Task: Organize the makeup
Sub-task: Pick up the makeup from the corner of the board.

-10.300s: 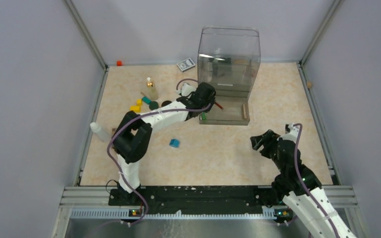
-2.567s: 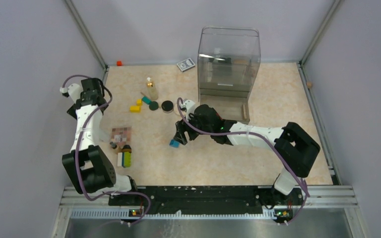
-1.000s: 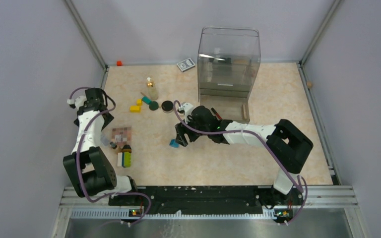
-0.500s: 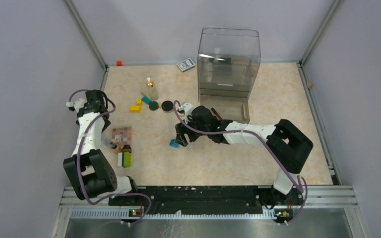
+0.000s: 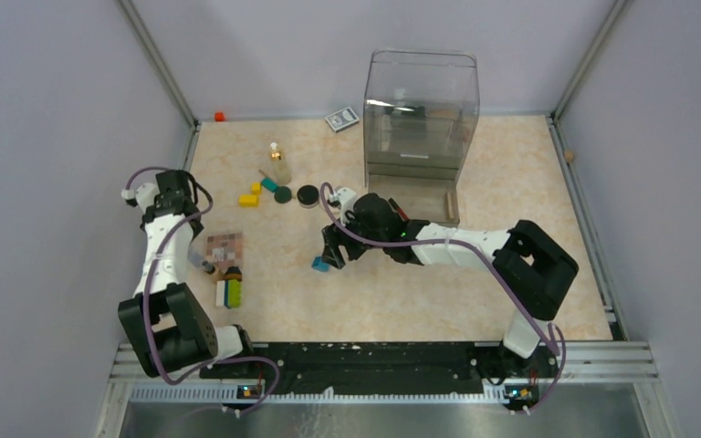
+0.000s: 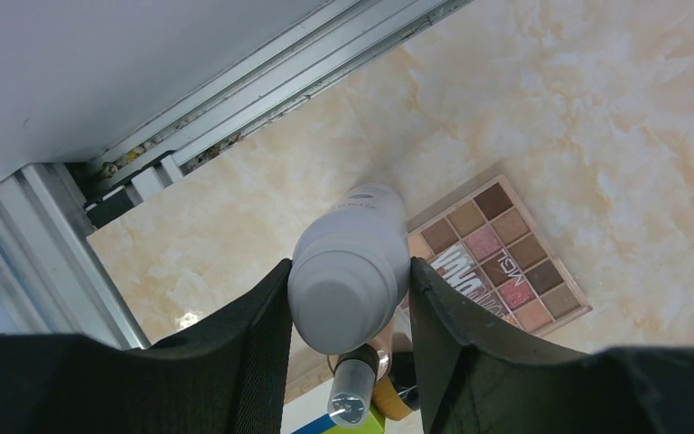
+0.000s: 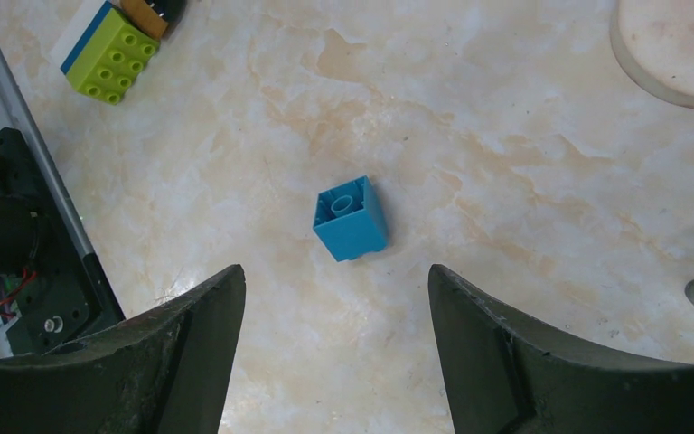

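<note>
In the left wrist view my left gripper (image 6: 351,303) is shut on the white bottle (image 6: 351,271), its fingers pressing both sides just below the cap. Beside the bottle lies the pinkish checkered palette (image 6: 497,262). From above, the left gripper (image 5: 181,219) hangs by the left wall and hides the bottle. My right gripper (image 7: 334,362) is open and empty over a small blue cube (image 7: 351,217), which is not makeup. At the back left are a gold-capped clear bottle (image 5: 279,166) and a black round compact (image 5: 308,194). A beige disc (image 7: 678,50) shows at the right wrist view's corner.
A clear plastic organizer (image 5: 420,128) with a front tray stands at the back centre, a grey card box (image 5: 340,119) to its left. Yellow blocks (image 5: 251,196) lie near the compact. A yellow-green block (image 5: 228,292) sits below the palette (image 5: 223,247). The metal rail (image 6: 262,81) runs close to the left gripper.
My left gripper has moved left and toward the near edge and closed its fingers onto the white bottle. The right arm has moved over to the blue cube, which has not moved.
</note>
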Robot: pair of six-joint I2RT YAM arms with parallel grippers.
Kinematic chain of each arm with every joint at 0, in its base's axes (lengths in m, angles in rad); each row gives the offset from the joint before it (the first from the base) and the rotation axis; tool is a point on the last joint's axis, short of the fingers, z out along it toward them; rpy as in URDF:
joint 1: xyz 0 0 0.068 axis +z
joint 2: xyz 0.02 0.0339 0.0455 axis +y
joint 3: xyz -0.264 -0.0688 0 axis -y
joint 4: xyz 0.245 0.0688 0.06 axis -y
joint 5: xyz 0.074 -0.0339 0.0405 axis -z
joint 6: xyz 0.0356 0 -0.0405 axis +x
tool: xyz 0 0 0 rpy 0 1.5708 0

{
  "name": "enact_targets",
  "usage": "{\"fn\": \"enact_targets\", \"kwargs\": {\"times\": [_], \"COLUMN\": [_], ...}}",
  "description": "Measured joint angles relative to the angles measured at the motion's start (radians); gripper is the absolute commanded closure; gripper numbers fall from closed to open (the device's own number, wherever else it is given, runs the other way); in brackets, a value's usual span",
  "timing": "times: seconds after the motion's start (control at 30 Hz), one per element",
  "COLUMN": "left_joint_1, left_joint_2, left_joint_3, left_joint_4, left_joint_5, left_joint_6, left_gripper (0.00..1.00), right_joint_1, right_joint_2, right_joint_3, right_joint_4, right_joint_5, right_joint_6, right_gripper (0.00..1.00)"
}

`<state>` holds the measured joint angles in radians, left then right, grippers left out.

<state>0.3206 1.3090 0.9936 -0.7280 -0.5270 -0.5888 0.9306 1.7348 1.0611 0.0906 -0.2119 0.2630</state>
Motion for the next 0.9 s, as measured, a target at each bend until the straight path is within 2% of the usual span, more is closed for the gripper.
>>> {"fn": "enact_targets", "kwargs": {"times": [0.23,0.43,0.9], "left_joint_1": [0.005,-0.025,-0.312], "left_joint_2": [-0.014,-0.008,0.031], "left_joint_3": [-0.033,-0.04,-0.033], "left_joint_4": [0.113,0.177,0.241], "left_joint_5": [0.123,0.235,0.283], "left_joint_6": [0.053,0.083,0.083], "left_gripper": [1.0,1.0,1.0], "right_joint_1": [-0.006,-0.006,-0.007], "right_joint_2": [0.0,-0.009,-0.083], "right_joint_3": [0.0,0.0,-0.007], "right_joint_4": [0.023,0.005,-0.034], "right_joint_5": [-0.038,0.005,0.15], "right_joint_6": [0.027,0.009,-0.029], "right_gripper": [0.27,0.27,0.27]}}
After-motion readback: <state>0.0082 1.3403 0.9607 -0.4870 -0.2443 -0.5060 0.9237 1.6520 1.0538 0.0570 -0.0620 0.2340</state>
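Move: The left hand already holds the white bottle upright by its cap, with the base near the table. The makeup palette lies about 6 cm right and 2 cm ahead of this hand, some 12 cm below. Also low, the foundation bottle stands roughly 3 cm right and 3 cm back, and the long yellow block lies about 14 cm ahead and 12 cm right. From the right hand, the palette is some 27 cm left, 2 cm ahead and 10 cm below. Forward at first, then increasingly to the right, the left hand carries the white bottle about 13 cm right and 9 cm forward, almost level, turning some 30 degrees clockwise. Its fingers keep their hold; the bottle's lower end pushes the palette along to the right. The open, empty right hand rises slightly and eases forward and right. ##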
